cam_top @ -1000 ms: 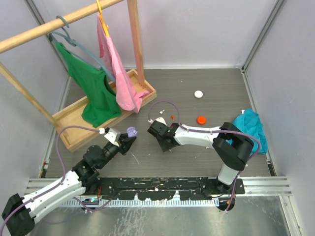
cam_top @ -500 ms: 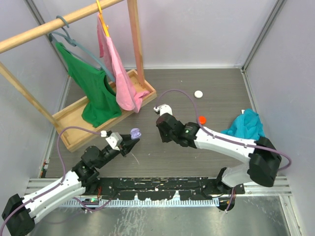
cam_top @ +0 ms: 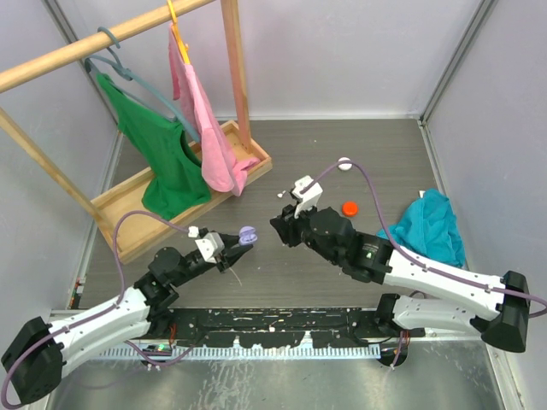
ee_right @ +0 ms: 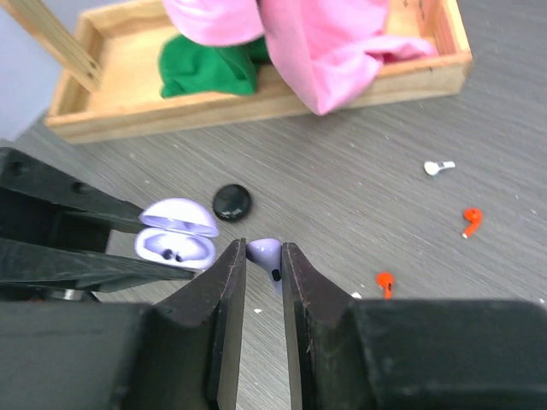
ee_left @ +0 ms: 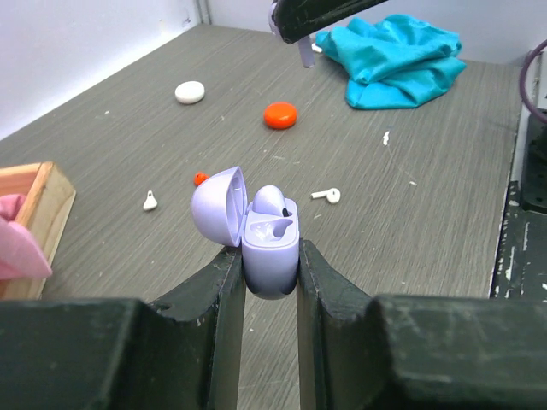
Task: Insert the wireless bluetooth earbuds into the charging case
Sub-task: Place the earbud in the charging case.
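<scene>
My left gripper (ee_left: 265,266) is shut on a lilac charging case (ee_left: 272,243) and holds it above the table with the lid open. One lilac earbud (ee_left: 270,199) sits in the case. In the right wrist view my right gripper (ee_right: 263,259) is shut on a second lilac earbud (ee_right: 267,251), just right of the open case (ee_right: 175,241). From above, the case (cam_top: 247,234) and the right gripper (cam_top: 276,225) are close together but apart. Loose earbuds lie on the table: two white ones (ee_left: 149,202) (ee_left: 326,196) and two red ones (ee_right: 471,218) (ee_right: 385,280).
A black round case (ee_right: 232,202), a red round case (cam_top: 349,207) and a white round case (cam_top: 344,163) lie on the table. A teal cloth (cam_top: 432,222) is at the right. The wooden clothes rack's tray (cam_top: 137,226) with green and pink garments stands at the left.
My left gripper has carried the open case a little to the right. The right arm has stretched out, its elbow swinging right, with the gripper staying near the table's middle, close to the case.
</scene>
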`<state>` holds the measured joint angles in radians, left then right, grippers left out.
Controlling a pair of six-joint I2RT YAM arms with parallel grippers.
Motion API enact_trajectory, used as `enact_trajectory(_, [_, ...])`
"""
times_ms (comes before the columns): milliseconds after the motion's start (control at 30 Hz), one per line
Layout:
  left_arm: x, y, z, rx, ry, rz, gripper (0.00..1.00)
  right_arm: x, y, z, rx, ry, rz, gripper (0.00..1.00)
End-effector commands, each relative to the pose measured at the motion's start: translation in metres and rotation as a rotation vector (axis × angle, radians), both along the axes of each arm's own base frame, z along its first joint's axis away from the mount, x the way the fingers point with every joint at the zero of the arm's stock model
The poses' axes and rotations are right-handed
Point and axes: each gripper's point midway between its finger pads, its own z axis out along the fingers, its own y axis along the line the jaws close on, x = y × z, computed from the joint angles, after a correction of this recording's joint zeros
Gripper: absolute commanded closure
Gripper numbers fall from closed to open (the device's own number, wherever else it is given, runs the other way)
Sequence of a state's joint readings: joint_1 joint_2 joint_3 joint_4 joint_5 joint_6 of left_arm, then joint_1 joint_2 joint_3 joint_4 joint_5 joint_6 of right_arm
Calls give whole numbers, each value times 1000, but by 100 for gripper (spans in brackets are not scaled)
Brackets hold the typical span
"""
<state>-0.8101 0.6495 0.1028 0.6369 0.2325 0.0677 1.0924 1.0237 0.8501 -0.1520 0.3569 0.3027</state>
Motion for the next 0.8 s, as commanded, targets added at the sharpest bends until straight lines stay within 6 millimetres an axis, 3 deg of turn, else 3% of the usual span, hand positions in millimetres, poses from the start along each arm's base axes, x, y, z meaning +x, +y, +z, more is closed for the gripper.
enact_trajectory(0, [-4, -11, 63, -120, -166, -61, 100, -7, 16, 55, 216, -143, 62, 76])
enact_trajectory(200, [-6, -16, 74, -134, -186, -91, 100, -24, 30, 75, 356, -205, 150, 76])
enact_trajectory(433, [-9, -15, 85, -171, -196, -98, 100, -40, 44, 83, 446, -224, 234, 76])
enact_trajectory(767, [-13, -12, 94, -200, -204, -98, 100, -45, 62, 70, 425, -184, 288, 76])
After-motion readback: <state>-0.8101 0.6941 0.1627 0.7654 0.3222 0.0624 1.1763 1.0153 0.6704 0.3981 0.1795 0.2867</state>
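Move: The lavender charging case, already held open by the left hand, lies about 8 cm to the right hand's left, 3 cm back and 5 cm lower. The matching earbud in the right fingers is some 9 cm to the left hand's right, 4 cm ahead and 6 cm higher. On the table some 22 cm below the right hand lie the black round case, 5 cm ahead and 16 cm left, a red earbud, 7 cm ahead and 2 cm right, and the orange-red case, 15 cm ahead and 19 cm right. Keeping its pinch on the earbud, the right hand carries it about 5 cm left towards the open case, rising and drawing back some 4 cm each, while its wrist turns some 25 degrees so the fingers come up nearly level and swing left. The left hand keeps its grip on the case and lifts it about 5 cm, easing slightly right to meet the earbud. ##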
